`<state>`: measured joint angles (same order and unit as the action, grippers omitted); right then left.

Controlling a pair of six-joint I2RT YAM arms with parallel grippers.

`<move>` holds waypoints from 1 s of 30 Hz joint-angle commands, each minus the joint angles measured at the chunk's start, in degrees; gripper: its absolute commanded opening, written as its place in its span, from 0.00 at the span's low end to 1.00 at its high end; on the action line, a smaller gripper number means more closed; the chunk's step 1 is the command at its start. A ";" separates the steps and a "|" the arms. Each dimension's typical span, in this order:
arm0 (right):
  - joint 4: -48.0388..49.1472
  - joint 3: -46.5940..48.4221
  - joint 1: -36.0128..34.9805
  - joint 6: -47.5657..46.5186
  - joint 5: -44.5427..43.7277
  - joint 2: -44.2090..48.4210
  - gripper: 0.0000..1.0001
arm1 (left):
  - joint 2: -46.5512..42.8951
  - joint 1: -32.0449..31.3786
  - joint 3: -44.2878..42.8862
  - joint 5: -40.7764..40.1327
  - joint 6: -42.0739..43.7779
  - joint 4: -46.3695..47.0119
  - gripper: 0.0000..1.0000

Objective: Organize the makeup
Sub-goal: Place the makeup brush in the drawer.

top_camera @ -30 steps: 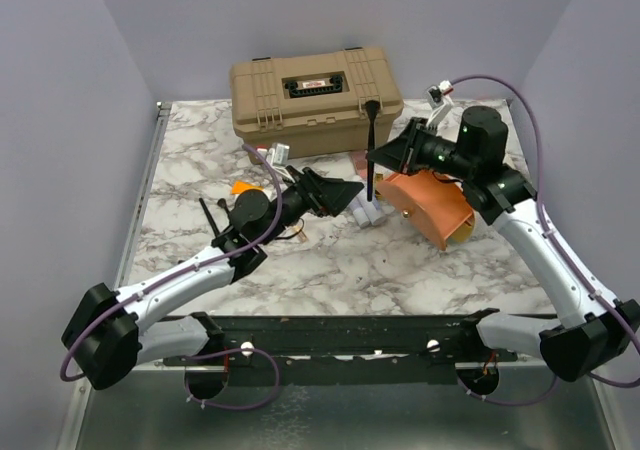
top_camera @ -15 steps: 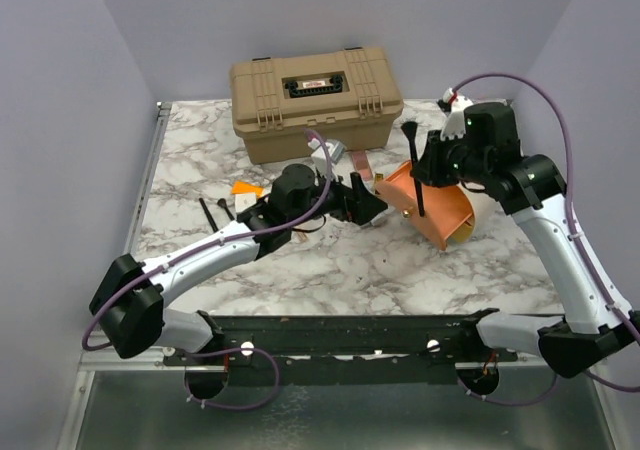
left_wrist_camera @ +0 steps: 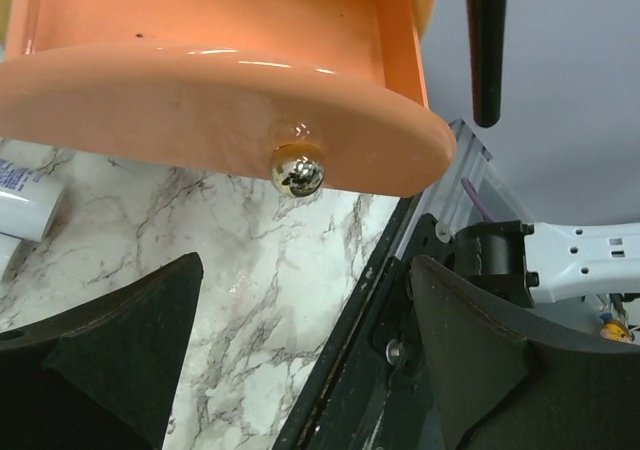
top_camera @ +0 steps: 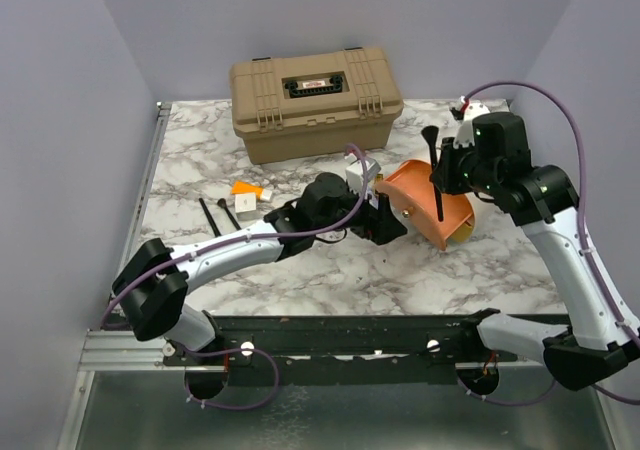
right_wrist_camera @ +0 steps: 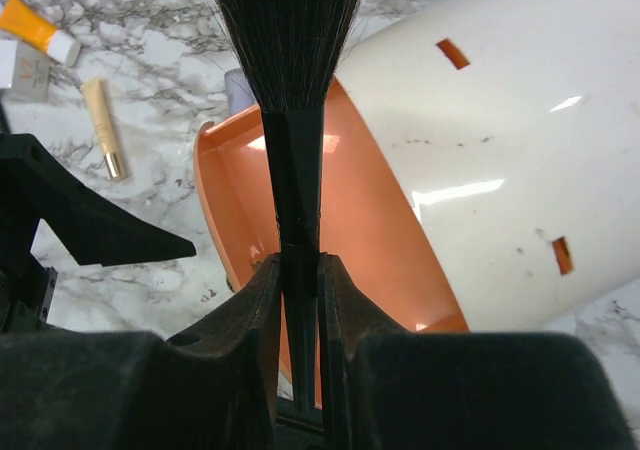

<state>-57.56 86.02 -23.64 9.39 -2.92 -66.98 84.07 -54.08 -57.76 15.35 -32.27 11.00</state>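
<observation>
My right gripper (top_camera: 443, 173) (right_wrist_camera: 298, 270) is shut on a black brush (top_camera: 431, 137) (right_wrist_camera: 290, 30). It holds the brush upright, bristles up, with the handle tip pointing into the mouth of the cream-and-orange round pouch (top_camera: 415, 180) (right_wrist_camera: 500, 160). My left gripper (top_camera: 388, 222) (left_wrist_camera: 300, 370) is open just in front of the pouch's orange rim (left_wrist_camera: 200, 80) and gold knob (left_wrist_camera: 300, 170). Nothing is between its fingers. An orange tube (top_camera: 243, 187) (right_wrist_camera: 35, 25), a pale stick (right_wrist_camera: 105, 125), two black brushes (top_camera: 210, 216) and pale tubes (left_wrist_camera: 25, 205) lie on the marble.
The big tan hard case (top_camera: 315, 98) stands shut at the back, close behind the pouch. A small white box (top_camera: 245, 202) sits beside the orange tube. The black base rail (top_camera: 340, 335) runs along the near edge. Purple walls close in on both sides.
My left arm has reached right, up to the pouch's rim, its jaws narrowing slightly. My right gripper has carried the black brush right and lowered it over the pouch's mouth.
</observation>
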 commanded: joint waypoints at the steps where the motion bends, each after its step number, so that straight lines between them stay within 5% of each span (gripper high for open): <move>1: 0.37 -0.05 -0.33 -2.61 -5.03 3.01 0.00 | 1.86 -1.17 -2.36 -1.03 -0.40 0.71 0.84; 30: -2.75 -5.12 -0.30 -5.61 -1.95 -0.47 0.01 | 2.09 -1.57 -0.73 -10.61 -2.96 5.78 0.65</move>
<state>-57.08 79.24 -23.64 4.58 -5.50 -66.59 87.26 -55.27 -58.70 6.96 -34.70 15.38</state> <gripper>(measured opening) 0.197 0.666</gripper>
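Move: The open drawer the brush is meant for has its middle roughly 11 cm below the right hand and about 1 cm ahead; its gold knob lies some 6 cm to the left and 3 cm back, 12 cm below, and the white organizer drum about 10 cm right, 6 cm ahead, 9 cm below. From the left hand the knob is around 3 cm ahead, 2 cm right and 3 cm lower, the drawer's middle 6 cm ahead, 8 cm right. Still pinching the makeup brush, the right fingers lift it about 1 cm, then lower it some 5 cm towards the open drawer, edging slightly right and tilting a little before staying there, grip kept. The left hand, touching nothing, edges right, then about 2.5 cm forward towards the drawer knob, turning slightly counter-clockwise while its fingers partly close. ##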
